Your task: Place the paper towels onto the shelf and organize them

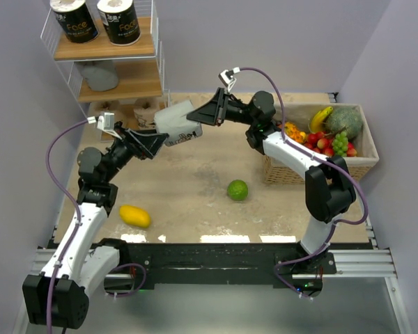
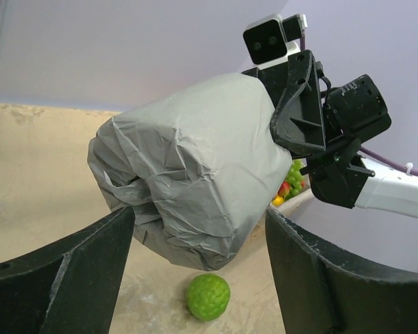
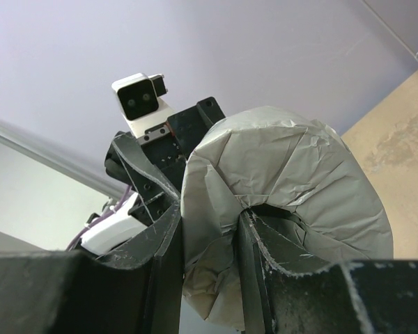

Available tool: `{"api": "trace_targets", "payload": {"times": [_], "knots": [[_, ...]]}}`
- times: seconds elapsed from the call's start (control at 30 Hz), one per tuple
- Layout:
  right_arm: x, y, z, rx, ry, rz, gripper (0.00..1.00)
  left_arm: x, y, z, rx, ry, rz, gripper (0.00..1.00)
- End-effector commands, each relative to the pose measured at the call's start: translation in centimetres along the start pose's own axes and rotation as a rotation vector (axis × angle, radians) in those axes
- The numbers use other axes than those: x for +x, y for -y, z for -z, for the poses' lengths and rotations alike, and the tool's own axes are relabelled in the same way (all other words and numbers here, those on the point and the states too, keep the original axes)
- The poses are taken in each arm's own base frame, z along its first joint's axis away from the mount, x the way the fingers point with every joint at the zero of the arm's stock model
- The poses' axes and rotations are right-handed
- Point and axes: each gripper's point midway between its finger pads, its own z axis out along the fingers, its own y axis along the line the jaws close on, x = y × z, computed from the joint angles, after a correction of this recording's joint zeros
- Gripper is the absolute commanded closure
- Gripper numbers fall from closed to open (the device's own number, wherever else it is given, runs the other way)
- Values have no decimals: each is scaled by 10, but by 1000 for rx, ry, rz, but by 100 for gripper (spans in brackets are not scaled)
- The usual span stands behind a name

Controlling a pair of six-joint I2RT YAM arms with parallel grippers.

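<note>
A grey paper towel roll (image 1: pixel 175 124) hangs in the air in front of the shelf (image 1: pixel 125 87). My right gripper (image 1: pixel 200 117) is shut on it, with one finger in the centre hole and the other outside the wall (image 3: pixel 209 216). My left gripper (image 1: pixel 161 138) is open, and its fingers stand just short of the same roll (image 2: pixel 188 174). Two black-wrapped rolls (image 1: pixel 97 21) stand on the shelf's top board, and a grey roll (image 1: pixel 101 76) lies on the middle board. A tan roll (image 1: pixel 145 111) shows partly on the lowest board.
A round green fruit (image 1: pixel 237 189) lies mid-table, below the held roll in the left wrist view (image 2: pixel 207 296). A yellow oval fruit (image 1: pixel 134 216) lies near the left arm. A wicker basket (image 1: pixel 362 165) of fruit stands at the right, by the wall.
</note>
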Motion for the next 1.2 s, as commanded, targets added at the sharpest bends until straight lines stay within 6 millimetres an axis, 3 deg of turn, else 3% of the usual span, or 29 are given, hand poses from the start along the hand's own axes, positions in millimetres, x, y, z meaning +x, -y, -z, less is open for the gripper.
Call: {"api": "trace_targets", "payload": {"times": [0.0, 0.33, 0.47, 0.63, 0.77, 0.8, 0.87, 0.9, 0.93, 0.97, 1.03, 1.17], "knots": [[-11, -30, -1, -62, 39, 80, 68, -11, 19, -6, 90, 27, 13, 21], [-2, -19, -3, -66, 21, 51, 66, 0, 33, -7, 231, 13, 84, 31], [0, -14, -4, -56, 20, 45, 64, 4, 36, -7, 255, 4, 107, 44], [4, 2, -1, 17, 13, 53, 55, 3, 37, -6, 260, 10, 105, 59], [-4, 8, 8, 92, 47, 78, 45, -2, 38, -6, 237, 7, 63, 61], [-8, 12, 10, 121, 71, 82, 41, -16, 42, -7, 229, 33, -10, 61], [-15, 19, 20, 199, 92, 105, 35, -14, 26, -10, 129, -8, -76, 62], [-21, 19, 23, 229, 112, 127, 33, -34, 32, -11, 99, 29, -127, 62], [-19, 25, 29, 280, 94, 165, 31, -30, 22, -10, 36, -10, -124, 62], [-20, 26, 31, 308, 88, 192, 27, -50, 24, -10, -6, 26, -203, 62], [-24, 36, 39, 407, 93, 223, 24, -50, 12, -6, -106, -21, -219, 62], [-33, 34, 50, 471, 122, 238, 17, -75, 5, 3, -231, -14, -337, 62]]}}
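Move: About 6 cm to the right, 5 cm ahead and slightly above the left hand, its fingers still open, is the grey paper towel roll. The right hand already grips that roll by its other end, with the roll's middle some 5 cm to its left. From the left hand, the grey roll on the middle shelf is roughly 24 cm ahead and 20 cm left, a little lower; the lime is about level and 25 cm right, down on the table. Handing the paper towel roll across in the air: the left hand eases about 2 cm right onto its near end and pinches the wrapped rim while the right hand holds steady. The right fingers then open wide and back off some 6 cm, forward, right and down, turning clockwise. The left hand, keeping its pinch, lifts about 5 cm and swings back left 3 cm. ##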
